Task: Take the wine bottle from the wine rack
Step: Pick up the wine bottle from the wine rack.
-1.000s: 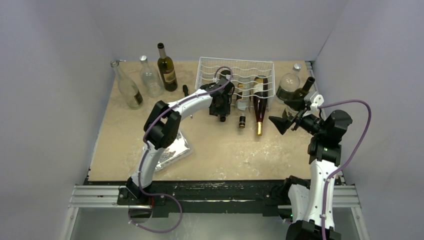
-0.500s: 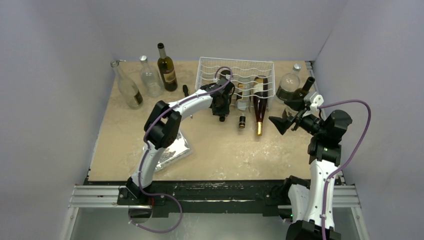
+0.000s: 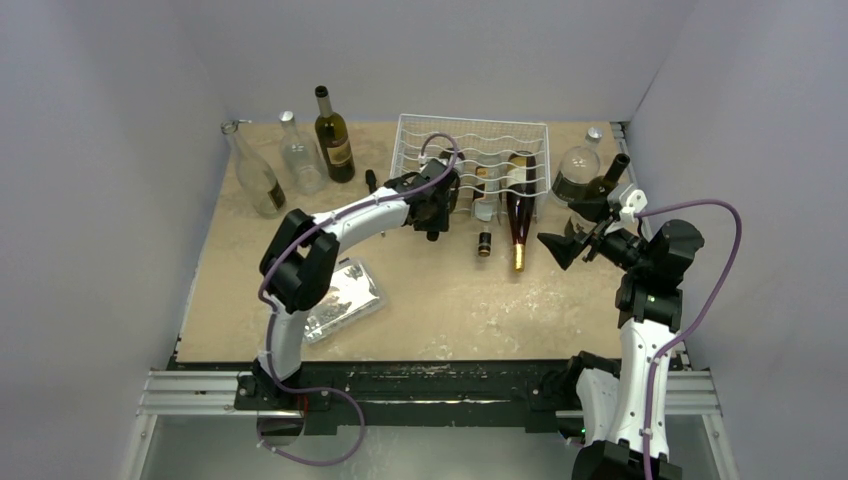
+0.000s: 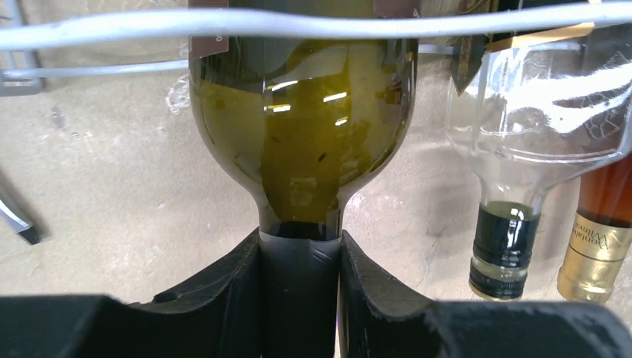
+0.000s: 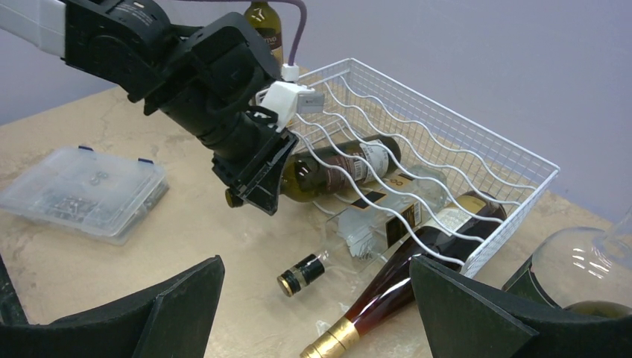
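The white wire wine rack (image 3: 500, 135) stands at the back middle of the table, with three bottles lying in it. My left gripper (image 3: 435, 222) is at the rack's near left corner, shut on the black-foiled neck of the olive-green wine bottle (image 4: 305, 127). Both pads (image 4: 231, 287) press the neck just below the shoulder. In the right wrist view the same bottle (image 5: 335, 171) lies under the wavy wires (image 5: 477, 142), with the left gripper (image 5: 250, 175) on its neck. My right gripper (image 3: 562, 245) hangs open to the right of the rack, holding nothing.
A clear bottle with a black cap (image 5: 373, 224) and a dark red bottle with gold foil (image 3: 519, 205) also lie in the rack, necks sticking out. Three bottles (image 3: 300, 155) stand at the back left. A clear plastic box (image 3: 340, 300) lies near left. A round glass vessel (image 3: 578, 170) stands at the right.
My left jaws have closed onto the green bottle's neck. The left arm's elbow has swung to the left and the wrist has shifted slightly left. The right arm has not moved.
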`<move>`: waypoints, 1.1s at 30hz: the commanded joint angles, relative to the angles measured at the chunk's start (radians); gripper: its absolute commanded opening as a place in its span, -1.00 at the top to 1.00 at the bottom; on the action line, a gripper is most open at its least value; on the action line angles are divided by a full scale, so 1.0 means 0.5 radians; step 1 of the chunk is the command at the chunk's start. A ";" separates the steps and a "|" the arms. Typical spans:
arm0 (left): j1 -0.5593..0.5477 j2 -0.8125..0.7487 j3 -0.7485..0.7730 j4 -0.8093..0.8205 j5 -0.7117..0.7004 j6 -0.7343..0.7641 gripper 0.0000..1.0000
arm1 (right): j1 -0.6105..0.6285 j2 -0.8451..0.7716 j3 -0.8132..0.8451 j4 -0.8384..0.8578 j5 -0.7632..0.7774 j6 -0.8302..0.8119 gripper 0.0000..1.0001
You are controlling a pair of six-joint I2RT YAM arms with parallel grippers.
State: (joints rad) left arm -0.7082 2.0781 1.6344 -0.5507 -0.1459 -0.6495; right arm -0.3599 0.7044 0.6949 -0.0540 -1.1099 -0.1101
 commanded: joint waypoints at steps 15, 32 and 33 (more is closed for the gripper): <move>-0.116 -0.581 -0.526 0.385 -0.162 0.004 1.00 | 0.008 -0.005 0.026 0.005 0.035 -0.028 -0.98; -0.288 -0.934 -0.977 0.487 -0.267 -0.091 1.00 | 0.009 -0.014 0.011 0.013 0.038 -0.035 -0.98; -0.296 -0.958 -1.002 0.488 -0.277 -0.099 1.00 | 0.008 -0.013 0.009 0.013 0.040 -0.035 -0.98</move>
State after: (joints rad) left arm -0.8341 1.6840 1.1622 -0.3740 -0.2409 -0.6716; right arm -0.3599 0.7055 0.6949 -0.0555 -1.1095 -0.1143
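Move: The left fingers already hold the wine bottle by its neck; its middle lies some 10 cm ahead, 4 cm right and slightly above. The clear bottle is about 7 cm ahead and 14 cm right, the red bottle 6 cm ahead and 24 cm right, both a little lower; the screwdriver is 8 cm ahead, 17 cm left, 6 cm down. From the right hand, the wine bottle lies some 22 cm ahead, 27 cm left and 20 cm below. The left hand keeps its neck grip and draws the wine bottle back about 9 cm, easing slightly left and up. ##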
